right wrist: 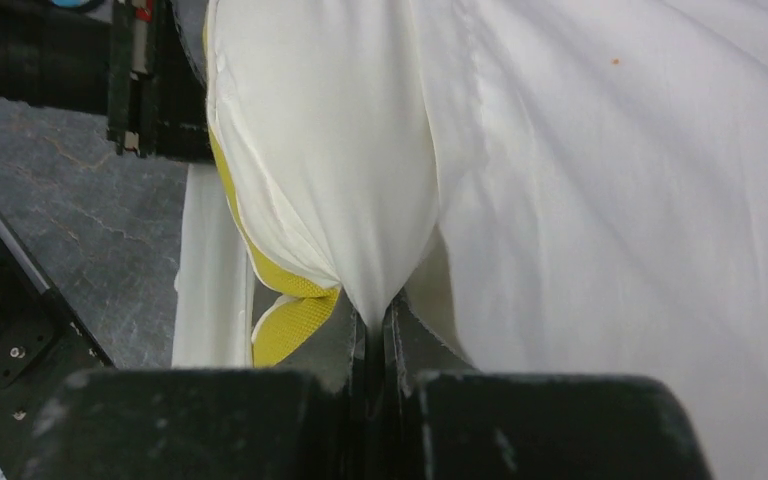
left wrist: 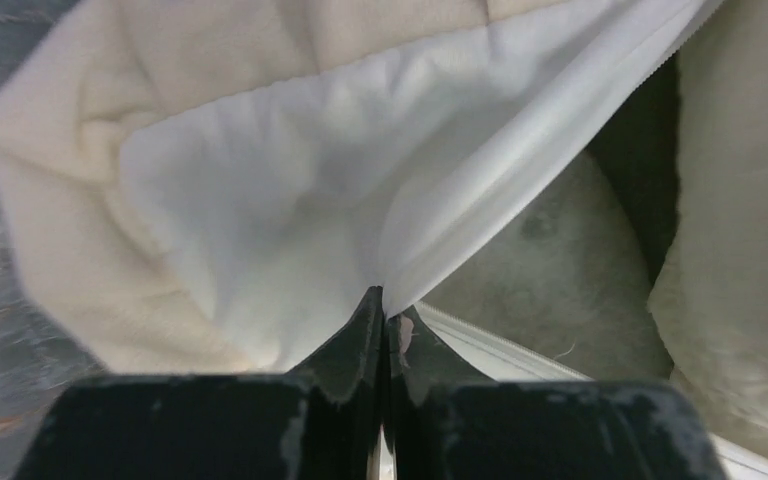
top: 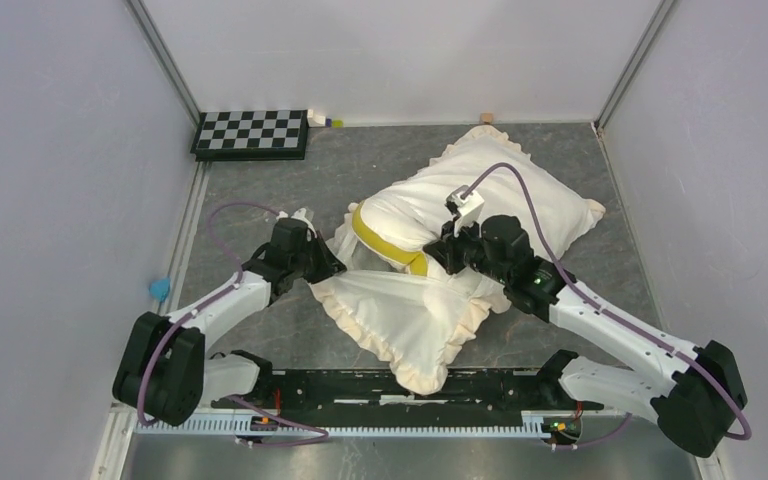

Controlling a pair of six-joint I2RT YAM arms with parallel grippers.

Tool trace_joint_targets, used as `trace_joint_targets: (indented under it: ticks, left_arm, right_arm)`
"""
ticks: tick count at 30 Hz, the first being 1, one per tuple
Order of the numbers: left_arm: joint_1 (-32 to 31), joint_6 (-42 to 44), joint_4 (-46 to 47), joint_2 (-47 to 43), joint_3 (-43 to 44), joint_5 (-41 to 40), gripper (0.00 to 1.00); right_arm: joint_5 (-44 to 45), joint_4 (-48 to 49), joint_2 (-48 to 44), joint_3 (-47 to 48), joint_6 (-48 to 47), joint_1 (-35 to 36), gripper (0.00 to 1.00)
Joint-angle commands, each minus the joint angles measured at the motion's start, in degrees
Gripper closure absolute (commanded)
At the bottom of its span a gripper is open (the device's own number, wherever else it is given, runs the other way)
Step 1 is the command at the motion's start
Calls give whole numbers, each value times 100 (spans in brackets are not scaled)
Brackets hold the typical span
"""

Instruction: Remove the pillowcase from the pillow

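Observation:
The cream pillowcase [top: 400, 320] lies crumpled mid-table, with frilled edges in front and at the back right. Between those parts bulges the white pillow [top: 400, 210], its yellow band [top: 385, 238] exposed. My left gripper [top: 332, 268] is at the cover's left edge. In the left wrist view the gripper [left wrist: 384, 300] is shut on the white inner fabric of the pillowcase [left wrist: 260, 220], beside its zipper [left wrist: 520, 345]. My right gripper [top: 438, 255] rests on the pillow just right of the band. Its wrist view shows this gripper [right wrist: 370, 310] shut on a pinch of the pillow [right wrist: 330, 150] next to the yellow band [right wrist: 295, 320].
A checkerboard [top: 252, 133] lies at the back left, with a small white and yellow item [top: 322, 121] beside it. A small block [top: 485, 118] sits at the back wall and a blue object [top: 160, 289] at the left edge. White walls enclose the grey table [top: 260, 200].

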Motion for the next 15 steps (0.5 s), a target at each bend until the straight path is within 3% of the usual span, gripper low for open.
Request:
trace_joint_targets:
  ticks: [1,4,5,9,15]
  left_arm:
    - [140,-401,1125,352,-352,412,96]
    - [32,-560,1622,637,-417,741,97]
    - [-107,-578,1670,622,-393,660,92]
    - [-1237,-342,1395,-6,-202,-316,55]
    - [-1511,-350,1487,-1849,-853,-541,23]
  right_arm:
    - [251,963,-447,164,178,-23,100]
    - [122,1485,-321,190,484,-23,100]
    - [109,1687,-228,162,610,-24,100]
    - [-22,2572,214,104,1110,-23,100]
    - [346,3066,666,118,1113,-23,100]
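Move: The left hand still pinches the pillowcase at the left end of its open mouth. The mouth's near hem has its middle about 11 cm to the right and 2 cm back, roughly level in height. The pillow's yellow edge lies some 9 cm right and 5 cm ahead, a little higher, and the loose flap 12 cm right and 10 cm back, lower. From the right hand, already gripping the pillow, the hem is about 6 cm left, 5 cm back and 8 cm down. The left hand dips slightly as it starts rightward along the near hem of the pillowcase's mouth, then opens its fingers wide, lets go of the cloth and carries on right and somewhat back, about 8 cm to the right in all, rising to nearly 5 cm above its start as it nears the pillow's yellow edge. Meanwhile the right hand keeps its pinch on the pillow by that edge and draws it up, then forward and left, about 3 cm each way, rolling its left side up by roughly 15 degrees. ##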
